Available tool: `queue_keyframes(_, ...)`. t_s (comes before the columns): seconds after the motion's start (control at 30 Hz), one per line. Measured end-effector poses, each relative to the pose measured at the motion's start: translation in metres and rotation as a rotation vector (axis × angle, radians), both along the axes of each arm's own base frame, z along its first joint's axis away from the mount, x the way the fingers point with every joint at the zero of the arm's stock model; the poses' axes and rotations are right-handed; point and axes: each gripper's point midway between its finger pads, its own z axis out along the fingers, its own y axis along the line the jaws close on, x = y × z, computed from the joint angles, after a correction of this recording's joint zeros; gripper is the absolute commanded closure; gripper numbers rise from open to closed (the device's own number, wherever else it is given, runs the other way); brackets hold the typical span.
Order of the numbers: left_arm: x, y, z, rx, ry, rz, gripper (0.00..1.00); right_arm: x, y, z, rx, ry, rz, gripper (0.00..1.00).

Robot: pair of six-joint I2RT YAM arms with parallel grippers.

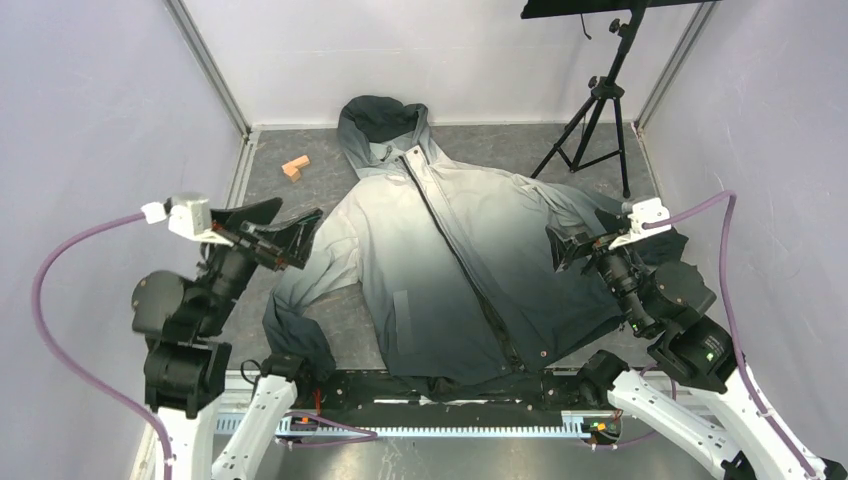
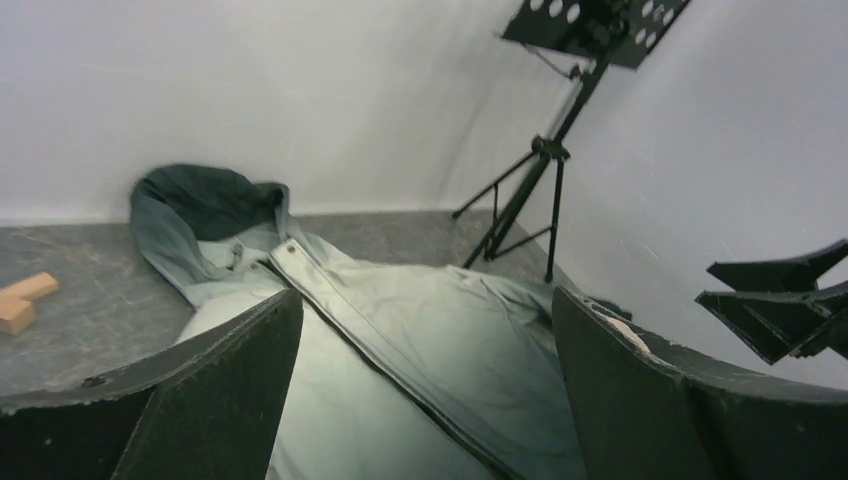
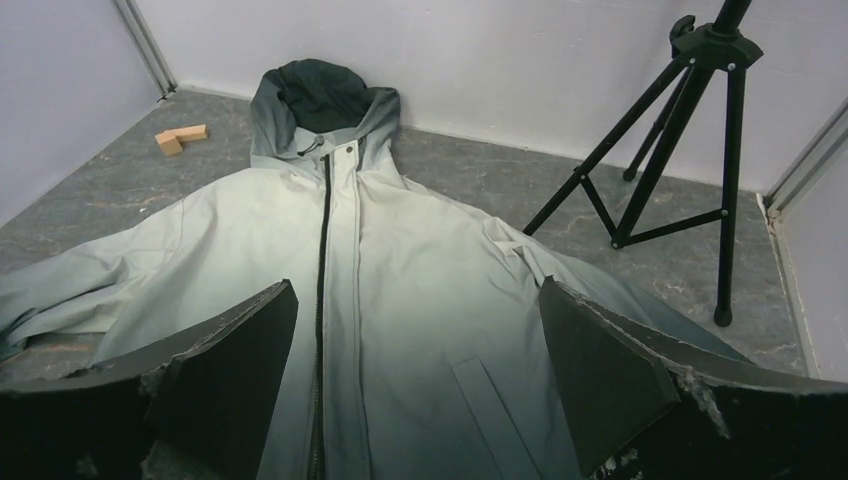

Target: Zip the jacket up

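Note:
The jacket lies flat on its back on the grey floor, dark hood at the far side, charcoal hem toward the arm bases. Its dark centre zipper runs from collar to hem; I cannot tell where the slider sits. The jacket also shows in the left wrist view and the right wrist view. My left gripper is open and empty, raised above the jacket's left sleeve. My right gripper is open and empty, raised above the right sleeve. Both hold clear of the cloth.
A small wooden block lies on the floor at the far left. A black tripod stand stands at the far right. White walls close in three sides. A black rail runs along the near edge at the hem.

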Motion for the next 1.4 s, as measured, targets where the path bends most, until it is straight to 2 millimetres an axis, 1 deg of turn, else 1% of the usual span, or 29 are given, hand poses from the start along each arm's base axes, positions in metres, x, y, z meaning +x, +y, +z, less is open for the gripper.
queue_keyframes(0.1,0.02,-0.014,-0.017,0.026,0.088,-0.064,0.0,0.0,0.004,-0.004,-0.01,0.01,0.019,0.02)
queue_keyframes(0.13,0.028,-0.018,-0.025,0.032,0.125,-0.079,0.0,0.0,0.007,-0.007,-0.017,0.017,0.032,0.02)
queue_keyframes(0.2,0.043,-0.024,-0.048,0.032,0.216,-0.105,0.0,0.003,0.015,-0.017,-0.037,0.04,0.058,0.02)
queue_keyframes(0.23,0.049,-0.026,-0.062,0.031,0.265,-0.112,0.0,0.004,0.021,-0.024,-0.051,0.054,0.08,0.02)
queue_keyframes(0.3,0.057,-0.031,-0.089,0.015,0.358,-0.127,0.0,0.007,0.038,-0.048,-0.092,0.101,0.144,0.02)
queue_keyframes(0.37,0.063,-0.038,-0.119,-0.016,0.458,-0.158,0.0,0.008,0.059,-0.081,-0.13,0.171,0.226,0.02)
queue_keyframes(0.4,0.065,-0.041,-0.131,-0.032,0.499,-0.172,0.0,0.008,0.067,-0.101,-0.147,0.216,0.259,0.02)
queue_keyframes(0.43,0.067,-0.047,-0.147,-0.057,0.556,-0.202,0.0,0.007,0.076,-0.122,-0.163,0.268,0.296,0.02)
queue_keyframes(0.5,0.069,-0.056,-0.172,-0.092,0.643,-0.237,0.0,0.003,0.087,-0.162,-0.194,0.373,0.343,0.02)
queue_keyframes(0.53,0.07,-0.061,-0.186,-0.106,0.695,-0.257,0.0,0.0,0.091,-0.185,-0.212,0.438,0.366,0.02)
queue_keyframes(0.6,0.069,-0.072,-0.209,-0.109,0.782,-0.283,0.0,-0.009,0.094,-0.223,-0.246,0.548,0.395,0.02)
queue_keyframes(0.63,0.064,-0.081,-0.22,-0.094,0.822,-0.303,0.0,-0.014,0.093,-0.242,-0.262,0.605,0.401,0.02)
queue_keyframes(0.67,0.059,-0.09,-0.225,-0.081,0.843,-0.327,0.0,-0.019,0.091,-0.254,-0.272,0.645,0.403,0.02)
queue_keyframes(0.73,0.045,-0.115,-0.234,-0.02,0.867,-0.387,0.0,-0.026,0.086,-0.274,-0.289,0.71,0.392,0.02)
queue_keyframes(0.8,0.03,-0.136,-0.243,0.036,0.885,-0.441,0.0,-0.028,0.078,-0.283,-0.307,0.745,0.354,0.02)
queue_keyframes(0.83,0.027,-0.143,-0.246,0.053,0.894,-0.452,0.0,-0.026,0.075,-0.285,-0.315,0.75,0.329,0.02)
queue_keyframes(0.9,0.024,-0.154,-0.255,0.052,0.914,-0.462,0.0,-0.023,0.067,-0.289,-0.33,0.756,0.28,0.07)
queue_keyframes(1.0,0.021,-0.164,-0.273,0.009,0.951,-0.458,0.01,-0.019,0.059,-0.292,-0.344,0.766,0.221,0.18)
queue_keyframes(1.07,0.015,-0.174,-0.287,-0.026,0.991,-0.459,0.04,-0.019,0.057,-0.296,-0.345,0.782,0.201,0.24)
queue_keyframes(1.1,0.015,-0.177,-0.293,-0.049,1.006,-0.453,0.06,-0.02,0.057,-0.297,-0.34,0.792,0.197,0.25)
queue_keyframes(1.13,0.007,-0.188,-0.299,-0.055,1.019,-0.475,0.1,-0.021,0.057,-0.299,-0.336,0.801,0.196,0.28)
queue_keyframes(1.17,0.003,-0.194,-0.303,-0.069,1.035,-0.483,0.14,-0.021,0.058,-0.3,-0.33,0.806,0.195,0.3)
queue_keyframes(1.27,-0.009,-0.218,-0.315,-0.124,1.079,-0.511,0.24,-0.023,0.059,-0.305,-0.303,0.815,0.188,0.34)
queue_keyframes(1.4,-0.013,-0.248,-0.328,-0.207,1.141,-0.523,0.28,-0.029,0.056,-0.318,-0.294,0.835,0.177,0.38)
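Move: The left hand hangs high: the zip's lower end is about 35 cm to its right, 10 cm back and 44 cm below, and the chest-side pocket strip some 14 cm right and 2 cm back. From the right hand, the lower placket beside the teeth lies roughly 6 cm left, 6 cm back and 35 cm down; the zip's lower end is 7 cm left and 14 cm back, the hem snap 1 cm left and 13 cm back. Down and inward, both empty hands drop towards the lower zip. The left sinks some 33 cm, first reaching slightly forward, then swinging right and drawing back, its fingers tipping steeply down and turning clockwise. The right falls about 32 cm, swings left and eases partly back, tipping down to bring its fingers over the placket beside the teeth. Both grippers narrow partway, the right one more. ##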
